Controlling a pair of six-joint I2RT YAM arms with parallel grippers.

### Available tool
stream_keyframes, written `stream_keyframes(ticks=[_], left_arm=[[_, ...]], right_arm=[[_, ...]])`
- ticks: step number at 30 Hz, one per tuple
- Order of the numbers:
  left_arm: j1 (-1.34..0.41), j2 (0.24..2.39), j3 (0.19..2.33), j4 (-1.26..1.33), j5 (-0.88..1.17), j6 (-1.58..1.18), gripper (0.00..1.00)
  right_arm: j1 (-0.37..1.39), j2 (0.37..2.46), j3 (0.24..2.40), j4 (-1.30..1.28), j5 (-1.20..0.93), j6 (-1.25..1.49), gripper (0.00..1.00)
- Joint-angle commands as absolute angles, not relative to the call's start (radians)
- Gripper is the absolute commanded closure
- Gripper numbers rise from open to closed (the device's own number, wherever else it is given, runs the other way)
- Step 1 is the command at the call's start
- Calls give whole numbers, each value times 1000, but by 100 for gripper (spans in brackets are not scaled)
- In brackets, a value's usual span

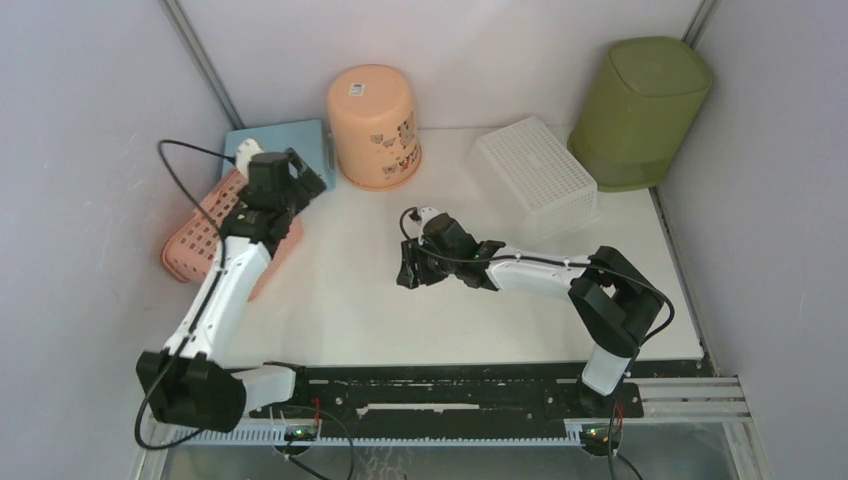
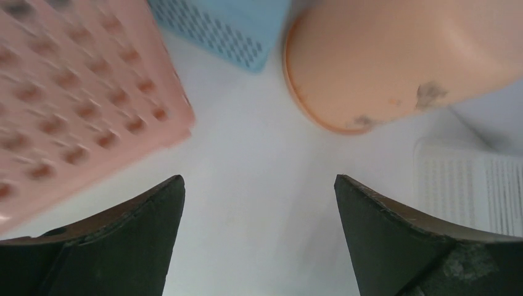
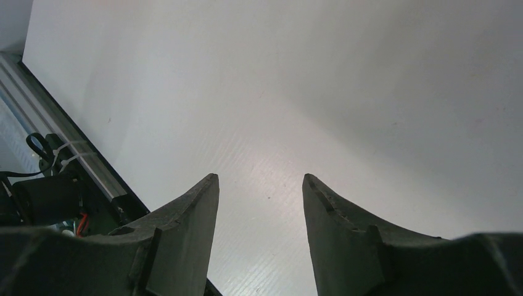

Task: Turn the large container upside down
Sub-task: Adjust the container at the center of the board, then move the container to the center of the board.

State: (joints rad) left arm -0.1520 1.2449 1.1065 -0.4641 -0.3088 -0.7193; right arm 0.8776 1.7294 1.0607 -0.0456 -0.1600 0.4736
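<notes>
The large container [image 1: 640, 110], an olive-green rounded-square bin, stands in the back right corner with its solid base facing up and its wider rim down on the table. It appears in neither wrist view. My left gripper [image 1: 308, 182] [image 2: 259, 179] hovers at the back left, wide open and empty, facing the peach bucket. My right gripper [image 1: 407, 270] [image 3: 260, 177] is low over the middle of the table, far from the bin. Its jaws are apart with only bare table between them.
A peach bucket [image 1: 375, 125] [image 2: 395, 55] stands upside down at the back centre-left. A white mesh basket [image 1: 535, 175] [image 2: 469, 185] lies between it and the bin. A blue basket [image 1: 285, 140] [image 2: 228, 24] and a pink basket [image 1: 210, 235] [image 2: 68, 105] sit at the left. The black rail [image 3: 68, 160] runs along the near edge.
</notes>
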Motion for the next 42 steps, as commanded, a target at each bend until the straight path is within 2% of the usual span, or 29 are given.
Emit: stream_keyframes(ticks=[1, 5, 9, 18, 29, 38, 42], left_arm=[[-37, 1160, 1292, -597, -514, -530, 4], [129, 1229, 1433, -676, -495, -440, 4], [184, 1338, 1541, -739, -511, -350, 3], [264, 1466, 1518, -735, -632, -332, 4], [336, 1488, 1451, -712, -777, -404, 2], [365, 1606, 1504, -740, -698, -447, 3], [365, 1590, 1507, -729, -692, -450, 4]], right_arm=[[897, 1707, 1071, 0, -185, 496, 39], [911, 1703, 1071, -4, -186, 488, 39], [914, 1704, 1076, 0, -203, 487, 39], [923, 1718, 1089, -25, -234, 457, 39], [944, 1738, 1103, -22, -251, 454, 39], [964, 1718, 1103, -50, -233, 436, 39], [975, 1704, 1092, -48, -220, 429, 39]])
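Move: The pink container lies tipped beside the left wall, its middle about 13 cm to the left of the left hand, 5 cm back and some 12 cm below. The blue container sits about 10 cm ahead, 4 cm left and 17 cm below; the orange bin stands 10 cm ahead, 17 cm right and 10 cm below. From the right hand the pink container is some 34 cm left and 7 cm ahead, roughly level. Leftward in an arc, about 26 cm in all: the left hand swings up some 12 cm over the tipped pink container, sinks back to its starting height and ends near the wall-side rim, slightly back. The wrist turns left, rolls and tips down, the fingers staying wide open. The right hand, empty, eases back about 4 cm and a little left. ##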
